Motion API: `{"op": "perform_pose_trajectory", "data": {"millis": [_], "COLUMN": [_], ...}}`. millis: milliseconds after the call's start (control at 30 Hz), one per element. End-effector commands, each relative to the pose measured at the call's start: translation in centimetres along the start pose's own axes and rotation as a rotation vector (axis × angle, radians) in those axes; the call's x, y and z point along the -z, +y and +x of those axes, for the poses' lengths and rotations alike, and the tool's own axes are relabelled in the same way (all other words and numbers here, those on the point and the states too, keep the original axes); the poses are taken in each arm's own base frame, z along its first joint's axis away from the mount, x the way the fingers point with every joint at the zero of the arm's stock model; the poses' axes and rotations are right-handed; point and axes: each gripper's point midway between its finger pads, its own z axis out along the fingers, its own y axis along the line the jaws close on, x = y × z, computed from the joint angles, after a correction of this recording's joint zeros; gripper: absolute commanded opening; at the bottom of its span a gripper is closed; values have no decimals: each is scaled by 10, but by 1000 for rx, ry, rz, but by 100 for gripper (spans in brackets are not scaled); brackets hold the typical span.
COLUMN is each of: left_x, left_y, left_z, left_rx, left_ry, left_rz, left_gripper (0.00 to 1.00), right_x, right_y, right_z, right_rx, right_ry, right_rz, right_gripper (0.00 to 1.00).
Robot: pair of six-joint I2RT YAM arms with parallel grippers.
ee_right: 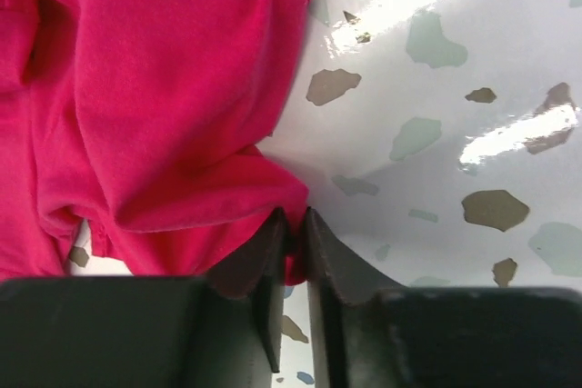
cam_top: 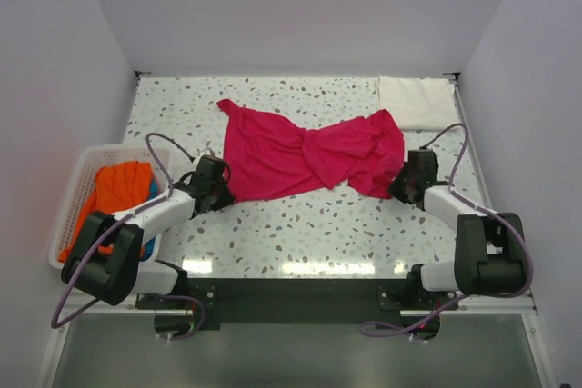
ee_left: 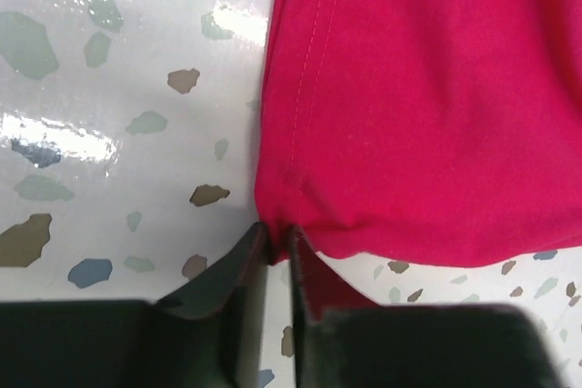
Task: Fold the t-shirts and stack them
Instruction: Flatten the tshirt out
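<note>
A magenta-pink t-shirt (cam_top: 305,154) lies crumpled and spread across the middle of the speckled table. My left gripper (cam_top: 221,190) pinches its near-left corner; in the left wrist view the gripper (ee_left: 278,235) is shut on the shirt's hem (ee_left: 382,106). My right gripper (cam_top: 400,184) pinches the shirt's near-right edge; the right wrist view shows the gripper (ee_right: 297,222) shut on a fold of the pink cloth (ee_right: 173,106). A white t-shirt (cam_top: 416,102) lies folded at the back right corner. Orange and blue shirts (cam_top: 118,190) lie in the basket.
A white slotted plastic basket (cam_top: 75,197) stands at the left edge of the table, beside the left arm. White walls enclose the table on three sides. A black rail with the arm bases runs along the near edge.
</note>
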Motion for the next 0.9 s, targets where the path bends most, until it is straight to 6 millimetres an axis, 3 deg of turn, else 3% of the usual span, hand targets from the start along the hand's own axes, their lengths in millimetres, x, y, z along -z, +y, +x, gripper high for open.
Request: {"op": "perform_pose_trajectory", "data": {"millis": [0,67,100,233,400,533,600,633,700,733,800,833,867], "left_x": [-8,-5,-2,20,78,144,174,202,233,265,297,328,343], "left_y": [-3,-10,-12,-37,-52,-61,-56,-62,-59,-65,-71,-76,-78], "left_z": [-5,-17,-24,-71,-125,-175,-198,-217,-234,-248,-261,-271,-276], "left_rx": [-9,-23,-36,-57,-69,-37,-26,-19,-22,-14,-16,-5,3], "left_ry": [-19,-41,-61,-165,-299,-424,-487,-547,-610,-666,-724,-778,-806], "left_rz": [-10,-3,-5,12,37,109,128,155,147,170,199,235,252], "left_gripper": [15,8,2,0,0,0,0,0,0,0,0,0,0], "right_x": [-6,-3,-1,26,97,173,204,233,261,291,316,347,360], "right_y": [3,11,13,38,68,98,102,113,114,123,121,127,129], "right_z": [8,1,-1,-30,-75,-125,-141,-161,-176,-193,-205,-218,-223], "right_rx": [-10,-11,-6,-1,3,-9,-17,-19,-26,-26,-23,-26,-22], "right_ry": [44,35,36,-8,-142,-293,-350,-418,-476,-539,-586,-646,-673], "right_rz": [-11,-32,-34,-107,-213,-316,-332,-370,-366,-396,-380,-413,-426], "right_gripper": [15,9,1,0,0,0,0,0,0,0,0,0,0]}}
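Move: The red t-shirt lies bunched between the hands, its two near corners already between the still slightly open fingers just above the table. Its middle is about 13 cm ahead and 19 cm right of the left hand, and some 10 cm ahead and 17 cm left of the right. The basket's middle is roughly 26 cm left of and level with the left hand; the white cloth is about 24 cm beyond and 10 cm right of the right hand. The t-shirt's near corners are pinched as both grippers close fully, then carried up together, slowly at first and then fast, by about 40 cm. The left hand also goes some 8 cm forward and then 6 cm outward to its left, spreading the held edge; the right rises almost straight. Both wrists tip their fingers up by some 40 degrees. ##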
